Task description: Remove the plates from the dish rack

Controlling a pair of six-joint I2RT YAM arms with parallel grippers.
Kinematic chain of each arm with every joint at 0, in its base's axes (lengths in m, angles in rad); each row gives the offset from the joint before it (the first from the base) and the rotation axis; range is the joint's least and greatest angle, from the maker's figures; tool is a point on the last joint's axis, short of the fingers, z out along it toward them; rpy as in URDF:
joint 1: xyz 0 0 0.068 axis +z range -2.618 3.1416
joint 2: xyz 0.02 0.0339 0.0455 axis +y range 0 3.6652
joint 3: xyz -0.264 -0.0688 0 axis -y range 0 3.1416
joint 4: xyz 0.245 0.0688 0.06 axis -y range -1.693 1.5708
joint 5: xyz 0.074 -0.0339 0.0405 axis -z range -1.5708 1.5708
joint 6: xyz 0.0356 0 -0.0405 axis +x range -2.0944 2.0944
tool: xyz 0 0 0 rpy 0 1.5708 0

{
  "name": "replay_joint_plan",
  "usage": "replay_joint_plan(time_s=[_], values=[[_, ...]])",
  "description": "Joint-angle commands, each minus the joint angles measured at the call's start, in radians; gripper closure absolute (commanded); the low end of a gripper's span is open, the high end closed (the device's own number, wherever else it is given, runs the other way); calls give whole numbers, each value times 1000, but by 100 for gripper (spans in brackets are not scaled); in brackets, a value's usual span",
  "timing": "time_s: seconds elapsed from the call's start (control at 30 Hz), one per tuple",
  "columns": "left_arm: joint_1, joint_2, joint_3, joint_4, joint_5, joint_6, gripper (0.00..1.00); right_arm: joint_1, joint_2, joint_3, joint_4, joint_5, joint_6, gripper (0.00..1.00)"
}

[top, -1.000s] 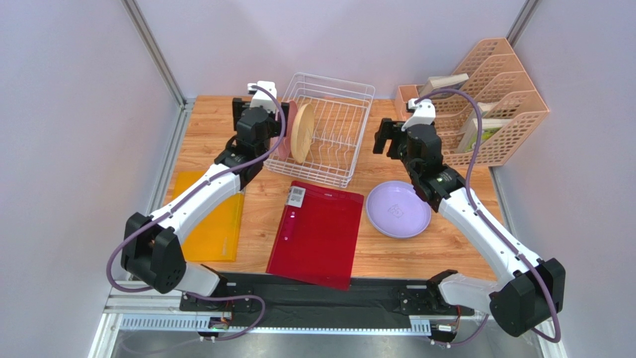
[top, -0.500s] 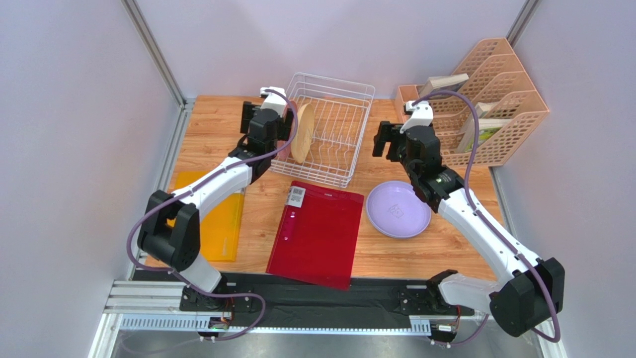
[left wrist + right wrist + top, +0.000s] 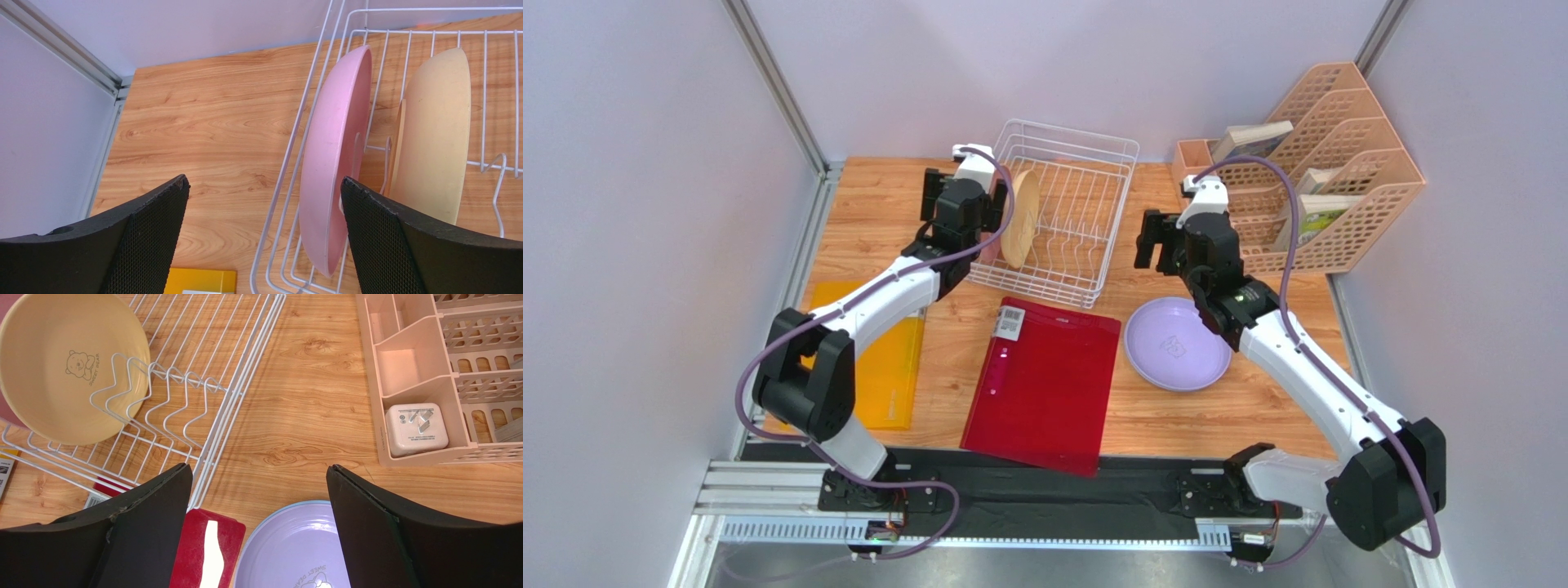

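Note:
The white wire dish rack (image 3: 1078, 211) stands at the back middle. A pink plate (image 3: 334, 165) and a tan-yellow plate (image 3: 1020, 221) stand upright at its left side. My left gripper (image 3: 993, 202) is open over the rack's left edge. In the left wrist view (image 3: 264, 233) the pink plate's lower edge is just inside the right finger, apart from it. A lilac plate (image 3: 1177, 344) lies flat on the table, and a light blue rim (image 3: 248, 540) shows under it. My right gripper (image 3: 1155, 239) is open and empty above the table between the rack and the lilac plate (image 3: 301, 551).
A red folder (image 3: 1044, 380) lies in front of the rack and a yellow folder (image 3: 873, 361) at the left. A peach lattice organizer (image 3: 1320, 184) holding a white charger (image 3: 414, 429) stands at the back right. Walls close in both sides.
My left gripper has moved right, up to the rack's left edge at the pink plate. My right gripper has lowered slightly. The plates have not moved.

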Motion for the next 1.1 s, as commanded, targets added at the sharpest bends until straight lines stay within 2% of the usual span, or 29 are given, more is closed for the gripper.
replay_joint_plan(time_s=[0.0, 0.4, 0.67, 0.77, 0.93, 1.07], values=[[5, -59, 36, 2, 6, -31, 2, 6, 30, 27, 26, -15, 14, 14], [5, -100, 30, -6, 19, -28, 2, 6, 29, 24, 39, -14, 23, 14], [5, -103, 11, 48, 15, 22, 1, 4, 18, 12, 41, -3, 23, 14], [5, -129, -10, 60, 114, 22, 2, 4, 10, 10, 44, 9, 22, 14], [5, -142, -18, 87, 191, 12, 4, 6, 13, 10, 42, 12, 23, 14], [3, -140, -24, 115, 332, -2, 8, 6, 26, 7, 42, 14, 32, 14]])
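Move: The yellow plate stands in the rack with its middle about 9 cm right of the left gripper, 2 cm back and some 10 cm below it. The pink plate stands about 5 cm to the left of the yellow plate, partly under the right finger, level with it in depth. The rack's middle lies 14 cm to the right and 1 cm back from the left gripper. From the right gripper, the yellow plate is roughly 25 cm left, 7 cm ahead and 10 cm lower. Raise the left gripper about 5 cm clear of the pink plate's rim, pausing partway and easing back slightly. As the climb resumes, swing it a couple of centimetres right towards the yellow plate, turning some 10 degrees clockwise and tilting the fingertips up a little, fingers still wide open. Let the right gripper sink just over 1 cm, then hold there open. ##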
